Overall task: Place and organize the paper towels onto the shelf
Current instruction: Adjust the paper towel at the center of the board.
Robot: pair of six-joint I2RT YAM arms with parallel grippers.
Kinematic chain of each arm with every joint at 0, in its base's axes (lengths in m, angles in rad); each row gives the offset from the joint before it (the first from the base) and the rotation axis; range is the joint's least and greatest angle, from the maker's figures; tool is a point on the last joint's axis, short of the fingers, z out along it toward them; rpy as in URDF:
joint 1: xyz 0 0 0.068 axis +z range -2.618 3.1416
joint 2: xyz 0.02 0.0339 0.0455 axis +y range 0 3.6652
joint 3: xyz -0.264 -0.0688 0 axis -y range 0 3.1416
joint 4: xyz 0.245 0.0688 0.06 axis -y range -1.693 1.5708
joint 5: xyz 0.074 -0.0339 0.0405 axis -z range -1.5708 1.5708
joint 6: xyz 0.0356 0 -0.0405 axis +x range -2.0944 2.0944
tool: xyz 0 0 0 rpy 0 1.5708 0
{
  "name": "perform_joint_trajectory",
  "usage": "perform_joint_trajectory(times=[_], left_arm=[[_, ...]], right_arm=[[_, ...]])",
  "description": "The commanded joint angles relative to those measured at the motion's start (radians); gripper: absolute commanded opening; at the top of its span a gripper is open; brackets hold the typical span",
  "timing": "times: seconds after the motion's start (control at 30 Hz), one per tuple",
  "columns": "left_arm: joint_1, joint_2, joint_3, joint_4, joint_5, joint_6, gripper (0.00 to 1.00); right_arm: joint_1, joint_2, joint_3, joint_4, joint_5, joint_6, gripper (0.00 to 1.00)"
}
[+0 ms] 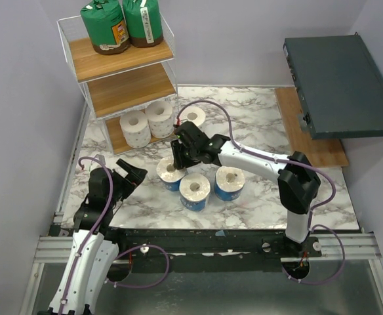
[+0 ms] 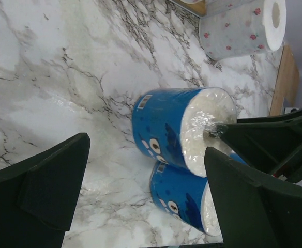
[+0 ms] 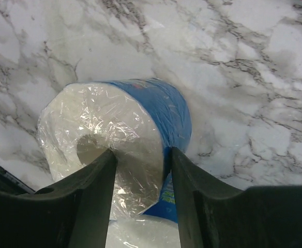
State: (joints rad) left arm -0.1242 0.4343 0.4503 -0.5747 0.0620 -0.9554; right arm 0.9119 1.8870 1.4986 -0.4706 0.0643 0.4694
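Note:
Three blue-wrapped paper towels stand in a cluster on the marble table. My right gripper (image 1: 177, 161) reaches down on the left one (image 1: 170, 174). One finger sits in its core, the other presses its blue outside (image 3: 177, 113); the jaws are shut on that wall (image 3: 140, 157). The other two blue rolls (image 1: 195, 191) (image 1: 229, 183) stand beside it. The shelf (image 1: 132, 88) at the far left carries two green rolls (image 1: 104, 25) on top and two white rolls (image 1: 134, 127) at the bottom. My left gripper (image 1: 129, 174) hangs open left of the cluster, its jaws (image 2: 146, 155) empty.
A loose white roll (image 1: 192, 117) stands on the table just right of the shelf's foot. A dark grey flat box (image 1: 342, 85) lies at the far right above a wooden board (image 1: 309, 141). Purple walls close the left and back.

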Motion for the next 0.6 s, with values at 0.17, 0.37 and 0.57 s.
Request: perform_joint_trajectory(times=[0.17, 0.37, 0.57], left_arm=[[0.006, 0.027, 0.003, 0.077, 0.127, 0.042, 0.98], [0.006, 0.069, 0.040, 0.026, 0.117, 0.099, 0.98], [-0.041, 0.100, 0.095, -0.003, 0.066, 0.120, 0.98]], right_arm=[[0.061, 0.040, 0.080, -0.068, 0.002, -0.002, 0.47], [0.061, -0.015, 0.084, -0.090, 0.093, 0.015, 0.77], [0.061, -0.079, 0.112, -0.127, 0.186, 0.026, 0.90]])
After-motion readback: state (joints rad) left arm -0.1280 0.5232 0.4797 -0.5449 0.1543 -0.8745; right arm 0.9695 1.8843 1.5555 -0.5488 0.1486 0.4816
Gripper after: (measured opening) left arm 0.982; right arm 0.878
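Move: Gripping the near-left blue-wrapped paper towel roll by its upper rim, the right hand has the roll's middle about 3 cm to its left, 2 cm back and 4 cm below. The front blue roll stands some 7 cm back and 5 cm right, the right-hand blue roll 5 cm back and 17 cm right, and the white roll 15 cm ahead and 5 cm right. From the left hand the gripped roll is about 12 cm right and 1 cm ahead. Dragging the rim-held roll over the marble, the right hand goes about 2 cm back and 2 cm left, away from the white roll. Then its fingers spread wide and let go of the rim while the hand eases back right by about 1.5 cm and rises slightly at the end. The empty left hand, still open, drifts some 1.5 cm right towards the roll, turning a little clockwise. ##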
